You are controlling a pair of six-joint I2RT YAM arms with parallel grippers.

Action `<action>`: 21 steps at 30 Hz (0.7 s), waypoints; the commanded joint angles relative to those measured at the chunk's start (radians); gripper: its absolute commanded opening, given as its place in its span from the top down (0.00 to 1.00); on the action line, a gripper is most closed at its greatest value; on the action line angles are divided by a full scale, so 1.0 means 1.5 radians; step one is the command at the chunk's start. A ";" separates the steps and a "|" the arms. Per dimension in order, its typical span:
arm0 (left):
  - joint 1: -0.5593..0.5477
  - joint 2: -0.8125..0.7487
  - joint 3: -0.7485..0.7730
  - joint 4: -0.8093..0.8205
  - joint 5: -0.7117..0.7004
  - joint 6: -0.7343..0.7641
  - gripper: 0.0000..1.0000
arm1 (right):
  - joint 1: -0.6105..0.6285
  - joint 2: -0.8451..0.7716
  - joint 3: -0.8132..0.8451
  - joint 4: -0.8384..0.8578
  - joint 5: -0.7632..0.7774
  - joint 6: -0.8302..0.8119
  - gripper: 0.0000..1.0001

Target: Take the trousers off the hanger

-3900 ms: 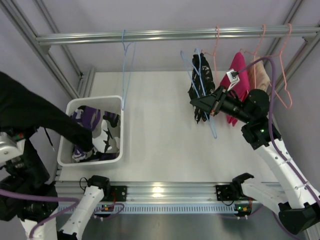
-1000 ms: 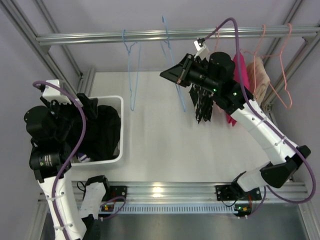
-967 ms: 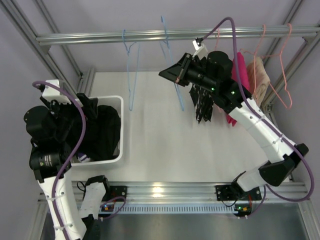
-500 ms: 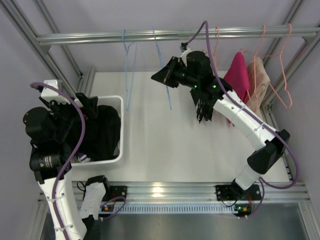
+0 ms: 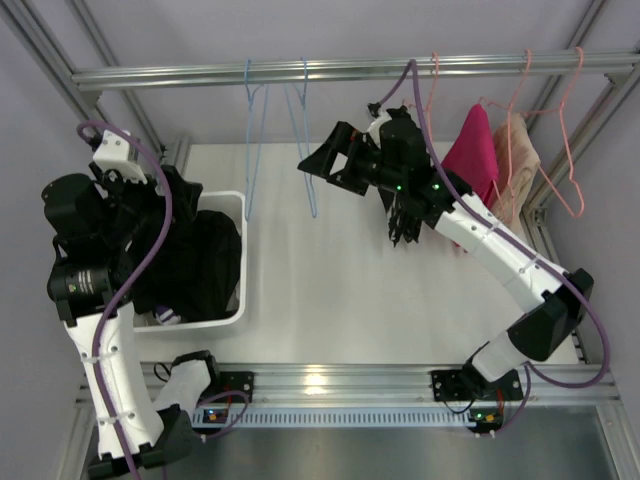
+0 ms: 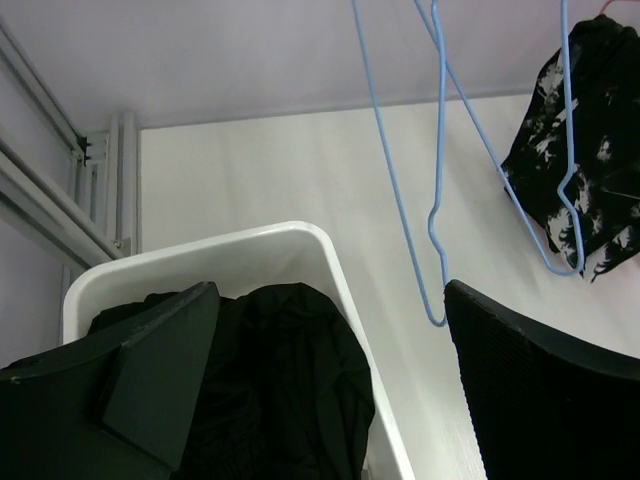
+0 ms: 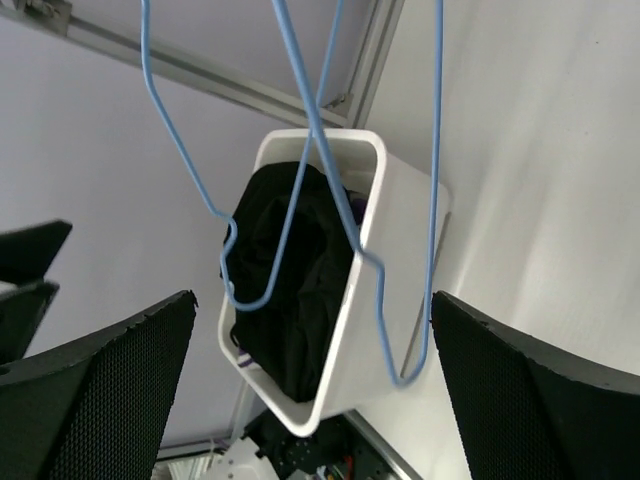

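The plain black trousers lie heaped in the white bin. A scrap of the purple and white camouflage trousers shows beneath them. My left gripper hovers open above the bin with nothing between its fingers. My right gripper is raised near the rail, open and empty. Just in front of it a bare blue hanger hangs free, close to another bare blue hanger. Behind the right arm a black-and-white print garment hangs on a pink hanger.
A bright pink garment and a beige garment hang on pink hangers at the right end of the metal rail. Frame posts stand at the table's far corners. The white tabletop lies between bin and hanging clothes.
My right gripper carried the blue hanger left along the rail, then opened and let it go beside the other bare hanger. My left arm came down over the bin.
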 commanded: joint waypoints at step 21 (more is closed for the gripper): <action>-0.205 0.252 0.225 -0.142 -0.255 0.060 0.01 | -0.317 -0.623 -0.295 0.048 0.039 -0.376 0.01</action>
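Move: The black patterned trousers, next on the rail, hang about 16 cm to the right of the right hand, 8 cm farther out and 8 cm lower. The just-emptied blue hanger is 6 cm ahead, 4 cm left and level with it; the other blue hanger is 6 cm ahead, some 13 cm left, also level. The pink trousers hang 12 cm right of the patterned pair. From the left hand the patterned trousers lie roughly 43 cm right, 15 cm ahead and 14 cm below. The empty blue hanger is left on the rail as the right hand, fingers already wide open, sweeps about 25 cm right, also rising and drawing back, across in front of the black patterned trousers; its fingers tip up and swing clockwise. The left hand, still open, goes forward and down over the bin's far end, wrist tipping down some 20 degrees, finishing with a short slide right. ##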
